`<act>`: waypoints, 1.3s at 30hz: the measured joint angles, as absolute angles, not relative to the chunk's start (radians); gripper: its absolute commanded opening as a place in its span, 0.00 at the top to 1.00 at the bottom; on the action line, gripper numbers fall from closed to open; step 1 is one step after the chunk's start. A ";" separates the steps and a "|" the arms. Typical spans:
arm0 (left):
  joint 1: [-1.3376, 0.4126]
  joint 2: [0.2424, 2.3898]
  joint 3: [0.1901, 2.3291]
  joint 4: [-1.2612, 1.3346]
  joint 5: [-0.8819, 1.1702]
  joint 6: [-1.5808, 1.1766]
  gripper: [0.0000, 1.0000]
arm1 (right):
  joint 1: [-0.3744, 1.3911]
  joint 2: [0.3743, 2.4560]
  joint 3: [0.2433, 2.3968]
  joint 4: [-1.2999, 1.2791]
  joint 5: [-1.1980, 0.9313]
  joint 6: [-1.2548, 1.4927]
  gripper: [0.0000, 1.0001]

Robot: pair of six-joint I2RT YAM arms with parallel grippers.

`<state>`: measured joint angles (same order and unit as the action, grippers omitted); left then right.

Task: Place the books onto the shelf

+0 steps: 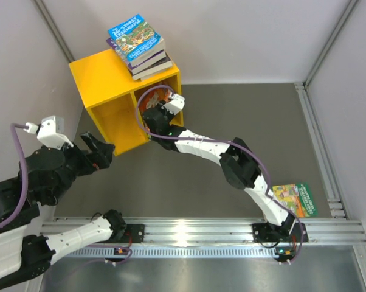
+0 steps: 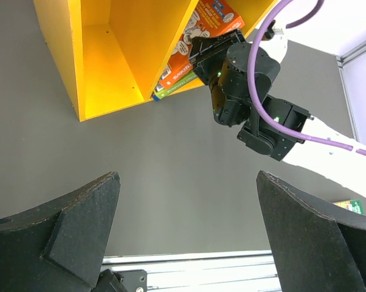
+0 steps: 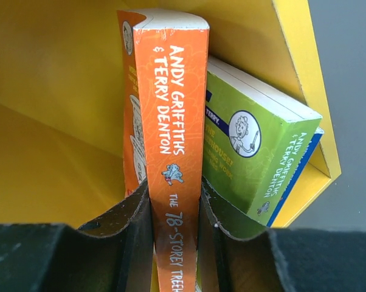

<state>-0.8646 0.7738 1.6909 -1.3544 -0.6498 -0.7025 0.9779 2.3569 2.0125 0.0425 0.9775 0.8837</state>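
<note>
The yellow shelf [image 1: 107, 82] stands at the back left, seen also in the left wrist view [image 2: 104, 55]. My right gripper [image 3: 176, 210] is opening around the spine of an orange book [image 3: 174, 128] that stands upright inside the right compartment [image 1: 162, 91]. A lime book [image 3: 256, 146] leans against that compartment's right wall, with a blue book's edge [image 3: 298, 173] under it. A stack of books [image 1: 138, 45] lies on the shelf's top. One green book [image 1: 295, 199] lies on the table at the right. My left gripper [image 2: 186, 201] hangs open over bare table before the shelf.
The shelf's left compartment [image 2: 107, 61] holds nothing. The right arm [image 1: 225, 155] stretches diagonally across the middle of the table. A metal rail [image 1: 201, 231] runs along the near edge. Grey walls close in at the back and sides.
</note>
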 measured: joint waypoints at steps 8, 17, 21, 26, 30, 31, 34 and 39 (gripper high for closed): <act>-0.865 0.760 1.675 -1.356 -0.671 -0.727 0.01 | 0.978 2.354 1.976 0.089 0.959 0.889 0.36; -0.865 0.753 1.672 -1.356 -0.699 -0.733 0.01 | 0.980 2.207 1.799 0.118 0.829 0.891 0.16; -0.865 0.743 1.663 -1.356 -0.706 -0.736 0.01 | 0.977 2.146 1.749 0.047 0.793 0.873 0.15; -0.865 0.738 1.647 -1.356 -0.705 -0.738 0.01 | 0.971 2.018 1.615 -0.056 0.754 0.841 0.14; -0.865 0.743 1.618 -1.350 -0.693 -0.730 0.01 | 0.952 1.829 1.481 -0.165 0.717 0.769 0.05; -0.865 0.747 1.607 -1.341 -0.685 -0.726 0.01 | 0.941 1.776 1.457 -0.199 0.712 0.754 0.03; -0.865 0.777 1.568 -1.295 -0.641 -0.705 0.01 | 0.871 1.578 1.382 -0.326 0.696 0.726 0.02; -0.865 0.885 1.462 -1.144 -0.523 -0.677 0.01 | 0.487 1.242 1.209 -0.547 0.546 0.756 0.03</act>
<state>-0.8646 0.8848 1.4616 -1.1439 -0.5232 -0.6773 0.4873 1.2423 1.2095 -0.5472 0.5465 0.7563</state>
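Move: My right hand is at the mouth of the shelf's right compartment, gripping the orange book, its middle about 5 cm ahead of my fingers. The lime-green book leans level with that middle, some 5 cm to its right; the book stack is 9 cm ahead, 4 left, 18 above my hand. The last green book lies 32 cm back, 49 right, 18 below. From my left hand the orange book is 36 cm ahead, 17 right, 20 below. I open my right fingers wide, letting go of the orange book's spine, and ease straight back out of the compartment, then swing fast to the right, some 35 cm in all and rising about 7, tipping the fingers down roughly 20 degrees, towards the last green book's side. Late on, my open, empty left hand starts right, down and forward, about 10 cm. ##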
